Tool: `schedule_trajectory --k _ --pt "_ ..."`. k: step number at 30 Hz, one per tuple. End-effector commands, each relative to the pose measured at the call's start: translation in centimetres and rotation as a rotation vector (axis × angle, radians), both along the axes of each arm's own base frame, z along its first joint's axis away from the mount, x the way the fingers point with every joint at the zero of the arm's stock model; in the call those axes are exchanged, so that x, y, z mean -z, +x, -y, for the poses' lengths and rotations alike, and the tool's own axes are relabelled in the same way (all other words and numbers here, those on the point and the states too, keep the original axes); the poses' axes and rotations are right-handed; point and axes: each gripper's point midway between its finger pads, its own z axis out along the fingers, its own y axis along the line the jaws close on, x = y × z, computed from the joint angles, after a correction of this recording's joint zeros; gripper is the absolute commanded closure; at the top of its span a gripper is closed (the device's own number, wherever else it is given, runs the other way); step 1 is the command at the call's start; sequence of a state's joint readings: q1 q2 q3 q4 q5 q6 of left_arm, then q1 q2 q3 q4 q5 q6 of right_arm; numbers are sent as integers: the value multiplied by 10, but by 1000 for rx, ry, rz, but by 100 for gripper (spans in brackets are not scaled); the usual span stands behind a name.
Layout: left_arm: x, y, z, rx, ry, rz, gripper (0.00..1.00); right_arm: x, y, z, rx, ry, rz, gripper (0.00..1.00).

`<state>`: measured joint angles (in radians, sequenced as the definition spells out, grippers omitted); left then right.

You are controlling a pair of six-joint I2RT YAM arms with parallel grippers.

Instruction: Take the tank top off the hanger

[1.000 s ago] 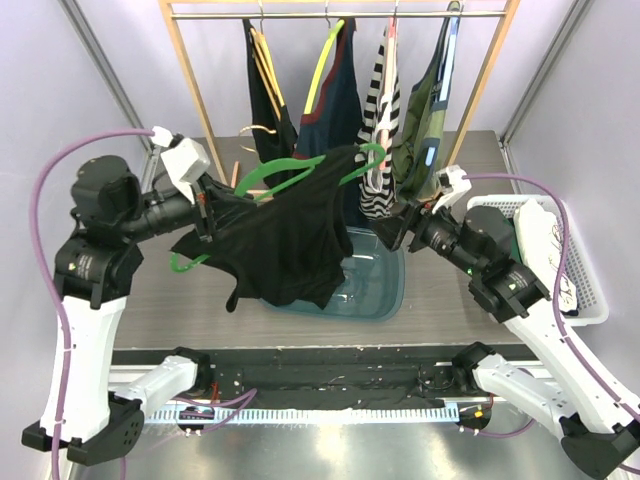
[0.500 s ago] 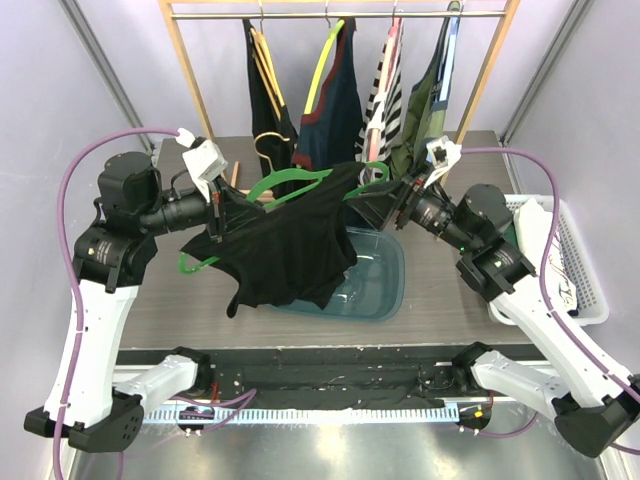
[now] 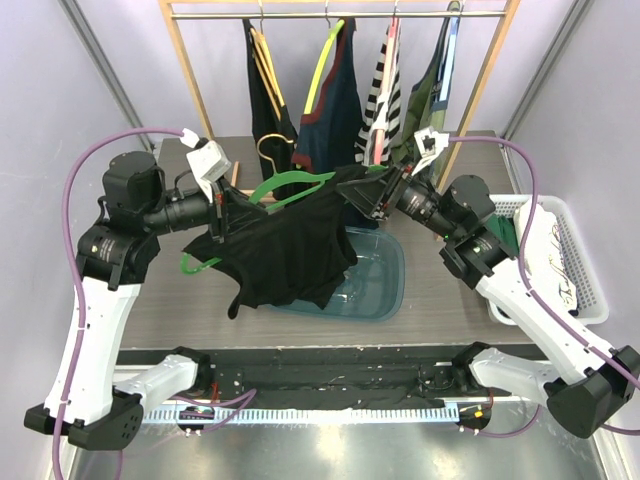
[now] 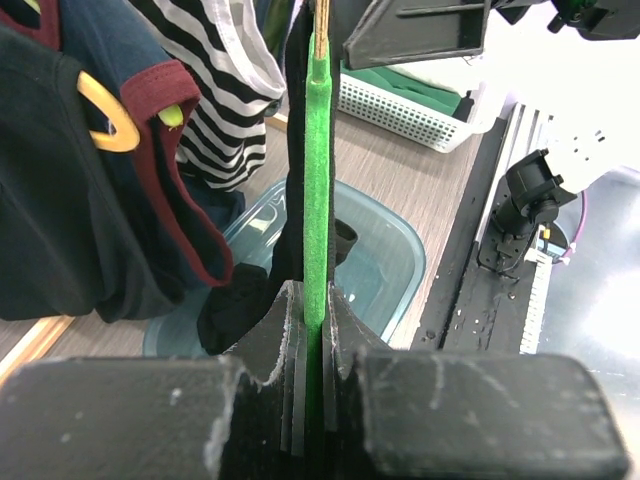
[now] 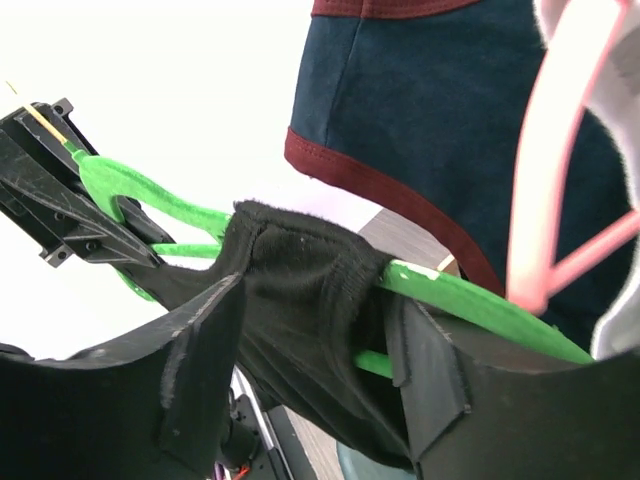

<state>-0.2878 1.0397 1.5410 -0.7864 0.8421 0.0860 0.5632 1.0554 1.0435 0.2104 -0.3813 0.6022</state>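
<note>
The black tank top (image 3: pixel 290 250) hangs on a green hanger (image 3: pixel 285 183), held in the air above the bin. My left gripper (image 3: pixel 218 215) is shut on the hanger's left end; in the left wrist view the green bar (image 4: pixel 317 180) runs straight out from between its closed jaws (image 4: pixel 312 310). My right gripper (image 3: pixel 362 195) is at the hanger's right shoulder. In the right wrist view it stands open (image 5: pixel 315 340), with the tank top's strap (image 5: pixel 300 290) bunched over the hanger arm (image 5: pixel 480 305) between its fingers (image 5: pixel 200 360).
A teal plastic bin (image 3: pixel 380 285) sits on the table beneath the garment. A white basket (image 3: pixel 575 300) holding clothes stands at the right. Behind, a wooden rack (image 3: pixel 190 90) carries several hung garments, including a navy top (image 3: pixel 330 100) and a striped one (image 3: pixel 380 110).
My right gripper has risen and moved left from beside the bin to the hanger's right shoulder, and its jaws now straddle the strap. The left arm lowered the hanger slightly, then held still.
</note>
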Motion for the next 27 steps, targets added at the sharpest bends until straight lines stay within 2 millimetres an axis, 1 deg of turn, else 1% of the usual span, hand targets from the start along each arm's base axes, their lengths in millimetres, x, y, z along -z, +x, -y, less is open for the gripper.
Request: schedule_trajectory --k 1,3,4,6,7,9,10,11,13,14,19,21,23,25,27 --pt "-12 -7 5 43 -31 40 100 -32 -9 -6 -46 84 67 41" --pt "-11 -6 5 41 -28 42 100 -33 -10 -8 -57 96 64 50" --pt "-11 -6 5 39 -28 42 100 -33 -11 -8 -59 98 61 63" --pt "-9 -5 3 25 -23 47 100 -33 -14 -8 -65 94 58 76" --pt "-8 -4 2 20 -18 50 100 -36 -18 -5 -63 96 65 85" --pt "-5 -3 0 6 -10 59 100 -30 -20 -1 -50 77 53 91" --pt "-4 -3 -1 0 -6 63 100 -30 -22 2 -42 71 53 93" --pt "-3 -3 -2 -1 -1 67 100 -28 -28 7 -35 60 43 93" --pt "-1 -2 -3 -11 5 74 100 -21 -29 13 -2 35 34 94" --pt "-2 -3 -4 -13 9 81 100 -17 -34 19 11 21 24 94" --pt "0 -6 -7 -16 19 87 100 4 -34 30 66 -24 -31 94" --pt "3 -9 -8 -12 32 90 100 8 -33 32 78 -30 -43 96" --pt "4 -12 -9 -12 39 92 100 6 -31 36 104 -26 -40 98" --pt "9 -15 -12 -12 52 92 100 11 -28 43 145 -43 -56 99" --pt "13 -15 -14 -16 69 93 100 7 -29 50 175 -43 -50 99"
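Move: The tank top's near shoulder strap, still over the green hanger, already lies between the open right fingers, within about 1 cm ahead and to the left, at finger height. From the left gripper, holding the hanger, that strap is some 19 cm right and 2 cm ahead. From the right hand, the navy top hangs roughly 22 cm ahead and 3 cm left, the striped top 20 cm ahead and 6 cm right; the blue bin is 6 cm ahead, 4 cm left, far below. Nudge the right gripper about 1 cm left and shut its fingers on the black strap, pinching the cloth beside the hanger arm. Then draw it back and to the right, away from the left gripper, about 5 cm, sinking slightly at the end. Keep the left gripper clamped on the hanger, letting it come back about 2 cm and down 1 cm. ##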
